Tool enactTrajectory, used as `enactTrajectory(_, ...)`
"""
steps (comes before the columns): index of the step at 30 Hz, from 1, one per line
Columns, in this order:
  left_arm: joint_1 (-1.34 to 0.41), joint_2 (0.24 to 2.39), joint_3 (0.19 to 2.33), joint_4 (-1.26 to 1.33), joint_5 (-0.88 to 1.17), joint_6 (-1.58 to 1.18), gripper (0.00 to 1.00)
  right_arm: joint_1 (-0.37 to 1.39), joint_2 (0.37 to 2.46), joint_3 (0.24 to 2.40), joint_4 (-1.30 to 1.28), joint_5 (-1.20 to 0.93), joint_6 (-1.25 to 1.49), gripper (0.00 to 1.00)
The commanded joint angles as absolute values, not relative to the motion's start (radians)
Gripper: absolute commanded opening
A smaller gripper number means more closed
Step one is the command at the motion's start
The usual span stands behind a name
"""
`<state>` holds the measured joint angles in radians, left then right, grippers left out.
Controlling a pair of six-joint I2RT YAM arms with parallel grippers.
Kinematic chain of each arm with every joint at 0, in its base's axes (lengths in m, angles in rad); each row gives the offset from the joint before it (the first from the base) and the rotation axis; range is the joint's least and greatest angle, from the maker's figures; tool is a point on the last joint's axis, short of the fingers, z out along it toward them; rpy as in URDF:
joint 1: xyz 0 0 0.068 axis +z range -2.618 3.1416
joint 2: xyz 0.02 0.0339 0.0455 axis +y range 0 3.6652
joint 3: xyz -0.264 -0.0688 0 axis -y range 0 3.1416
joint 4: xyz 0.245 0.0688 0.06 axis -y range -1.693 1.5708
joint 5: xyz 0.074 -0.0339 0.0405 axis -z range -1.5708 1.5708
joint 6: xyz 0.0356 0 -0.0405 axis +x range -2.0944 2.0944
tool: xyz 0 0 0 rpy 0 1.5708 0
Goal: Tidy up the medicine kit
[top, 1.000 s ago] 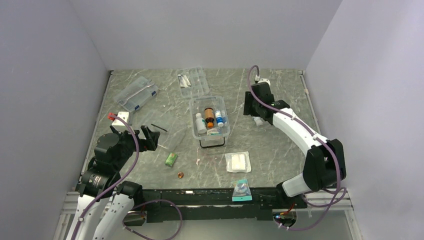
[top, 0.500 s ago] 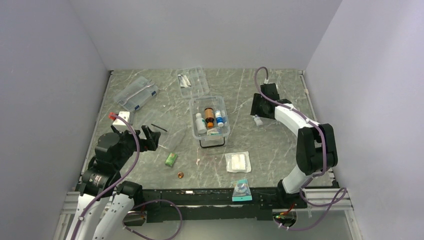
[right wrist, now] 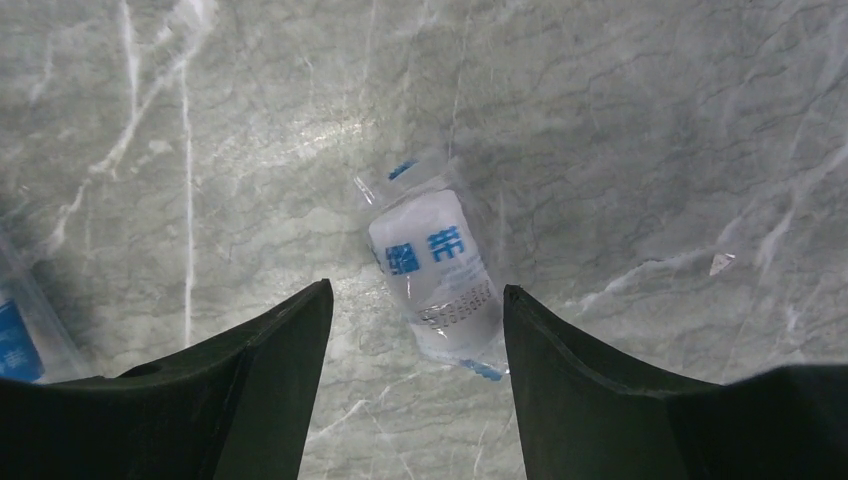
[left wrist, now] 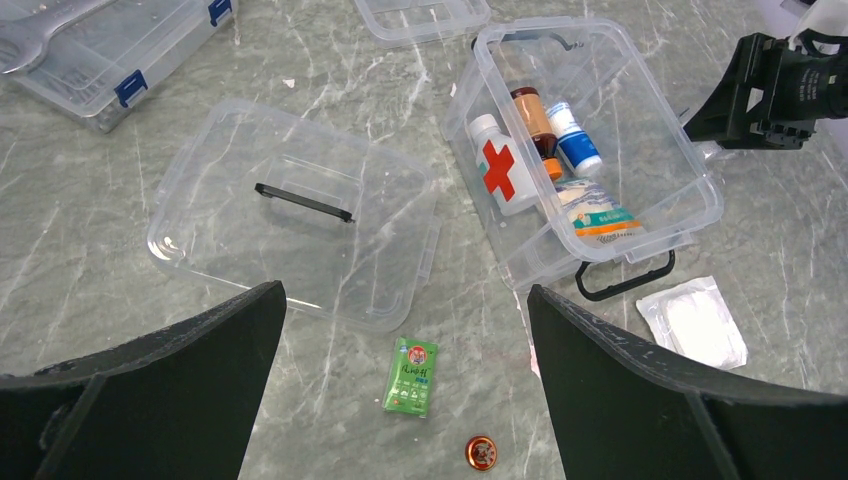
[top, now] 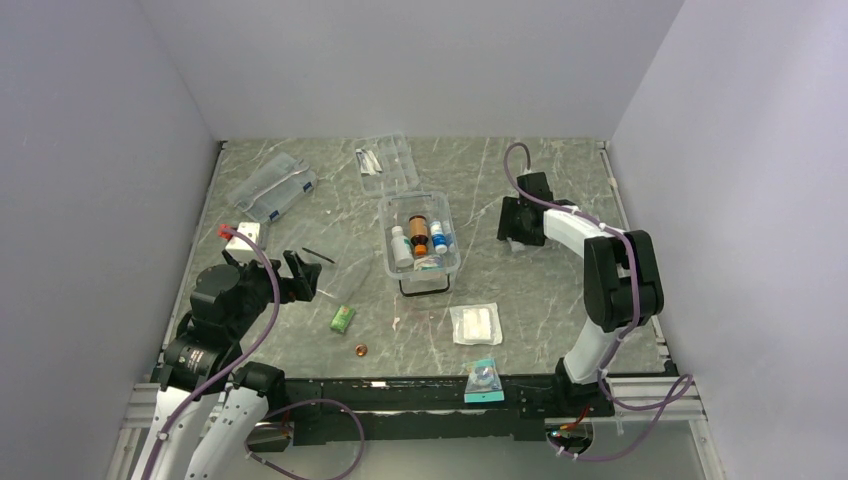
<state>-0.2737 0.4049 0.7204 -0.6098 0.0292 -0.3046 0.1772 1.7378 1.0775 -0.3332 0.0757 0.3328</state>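
Observation:
The medicine kit (top: 418, 235) is a clear tub mid-table with its red cross (left wrist: 498, 168) showing; it holds bottles and a packet. Its clear lid (left wrist: 290, 215), with a dark handle, lies flat to the tub's left. My right gripper (right wrist: 415, 300) is open, low over a small wrapped white roll with blue print (right wrist: 435, 275) that lies on the table right of the tub; the roll's near end sits between the fingertips, untouched. In the top view the right gripper (top: 520, 232) covers that roll. My left gripper (left wrist: 403, 300) is open and empty, above a green sachet (left wrist: 411, 375).
A flat clear case with blue latches (top: 272, 188) and a clear tray (top: 388, 160) lie at the back. Near the front are a gauze packet (top: 475, 323), a teal packet (top: 484, 380), a small red tin (top: 361, 349) and the green sachet (top: 343, 318).
The right arm has folded in and its gripper has come down over the wrapped roll, its jaws a little wider. The left arm has not moved.

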Motion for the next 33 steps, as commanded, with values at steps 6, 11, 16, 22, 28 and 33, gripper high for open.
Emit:
enactTrajectory(6,-0.272,0.409,0.740,-0.580,0.038,-0.304,0.99,0.172,1.757,1.069,-0.307,0.070,0.345,0.57)
enactTrajectory(11,-0.273,0.407,0.739,-0.581,0.037,-0.305,0.99,0.172,1.737,1.063,-0.306,0.072,0.348,0.38)
enactTrajectory(16,-0.273,0.404,0.741,-0.583,0.034,-0.305,0.99,0.174,1.723,1.055,-0.299,0.074,0.355,0.16)
enactTrajectory(22,-0.273,0.403,0.739,-0.580,0.035,-0.306,0.99,0.201,1.650,1.045,-0.303,0.084,0.367,0.10)
enactTrajectory(28,-0.273,0.407,0.740,-0.582,0.034,-0.306,0.99,0.271,1.545,1.083,-0.345,0.118,0.369,0.10)
enactTrajectory(33,-0.273,0.402,0.739,-0.581,0.029,-0.307,0.99,0.363,1.447,1.139,-0.375,0.156,0.376,0.10)
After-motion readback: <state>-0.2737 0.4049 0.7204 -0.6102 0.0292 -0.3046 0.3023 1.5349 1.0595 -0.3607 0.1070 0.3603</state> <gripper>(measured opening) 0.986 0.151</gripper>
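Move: The wrapped white bandage roll lies right beneath the right hand's open fingers, its middle about 1 cm ahead and 2 cm below. The clear box it belongs in stands some 22 cm to that hand's left and about 1 cm farther out, with the blue-and-white bottle inside roughly 18 cm left and 1 cm ahead. The gauze pad lies about 11 cm left and 20 cm back. From the idle left hand, the bandage roll is some 45 cm right, 20 cm ahead and 22 cm below. The right hand settles the last centimetre straight down and nearly holds there while its fingers close from about two-thirds open to almost shut, pinching the bandage roll across its nearer half and squeezing in the wrapper and soft roll. With that grip kept, it lifts some 7 to 8 cm, gathering speed, and swings about 4 cm left towards the clear box, drifting slightly back as the fingertips tip up roughly 10 degrees. ##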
